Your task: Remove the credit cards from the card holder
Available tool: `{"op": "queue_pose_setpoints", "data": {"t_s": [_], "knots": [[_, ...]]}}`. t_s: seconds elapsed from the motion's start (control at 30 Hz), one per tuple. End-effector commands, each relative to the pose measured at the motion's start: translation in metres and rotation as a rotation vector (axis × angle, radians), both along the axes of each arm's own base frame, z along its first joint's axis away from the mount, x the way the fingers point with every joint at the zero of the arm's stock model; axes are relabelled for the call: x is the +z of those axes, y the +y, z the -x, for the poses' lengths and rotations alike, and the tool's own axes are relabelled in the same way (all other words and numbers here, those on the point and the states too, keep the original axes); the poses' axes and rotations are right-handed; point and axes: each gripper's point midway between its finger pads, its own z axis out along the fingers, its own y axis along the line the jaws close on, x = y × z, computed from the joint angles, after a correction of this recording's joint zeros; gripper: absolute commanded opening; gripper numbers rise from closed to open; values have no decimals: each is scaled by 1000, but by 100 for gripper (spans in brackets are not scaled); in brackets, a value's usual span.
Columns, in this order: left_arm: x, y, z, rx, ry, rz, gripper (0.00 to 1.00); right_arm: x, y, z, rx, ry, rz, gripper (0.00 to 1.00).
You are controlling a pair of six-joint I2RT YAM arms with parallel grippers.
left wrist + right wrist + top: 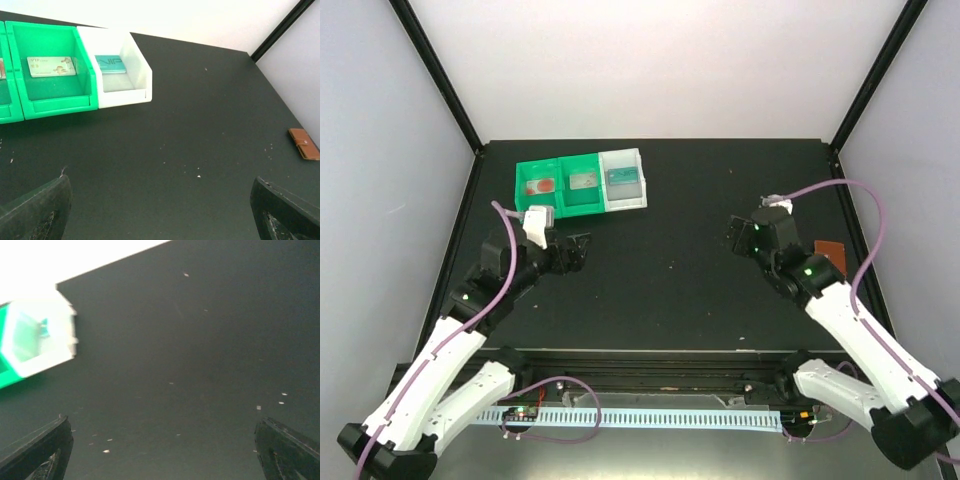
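The brown card holder (831, 255) lies shut and flat near the table's right edge, partly behind my right arm; the left wrist view has the card holder (304, 143) far to the right. Three credit cards lie in the bins at the back left: a pinkish one (540, 185), a whitish one (51, 66) and a teal one (110, 64). My left gripper (581, 250) hovers open in front of the bins, nothing between its fingers (45, 207). My right gripper (733, 235) is open and empty over bare table, left of the holder, its fingers (285, 450) wide apart.
Two green bins (565, 200) and one white bin (625, 200) stand side by side at the back left. Grey walls enclose the dark table (670, 280). The right arm's purple cable (860, 200) arcs above the holder.
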Motion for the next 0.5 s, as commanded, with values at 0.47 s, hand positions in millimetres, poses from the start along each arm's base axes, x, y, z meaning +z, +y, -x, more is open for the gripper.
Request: {"op": "queue_pose_setpoints", "data": {"t_s": [0.47], "knots": [[-15, -2, -4, -23, 48, -80, 99, -68, -125, -48, -429, 318, 605, 96]]}}
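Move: The brown card holder lies flat near the table's right edge, roughly 26 cm to the right of the right hand, about 10 cm farther out and some 22 cm below it. The white bin with the teal card stands the opposite way, about 32 cm ahead of the right hand, 29 cm to its left and 18 cm lower. From the left hand the card holder is far off, about 61 cm to the right, 15 cm ahead and 25 cm below. The right hand, empty and wide open, sweeps to the right and down towards the card holder, about 9 cm across and 8 cm lower with some 4 cm forward, while its wrist tips the fingers about 20 degrees farther down, turns clockwise by nearly as much and rolls its left side down about 25 degrees. The left hand, also open and empty, sinks about 2.5 cm over bare table and stops there, the fingers of both hands touching nothing. ##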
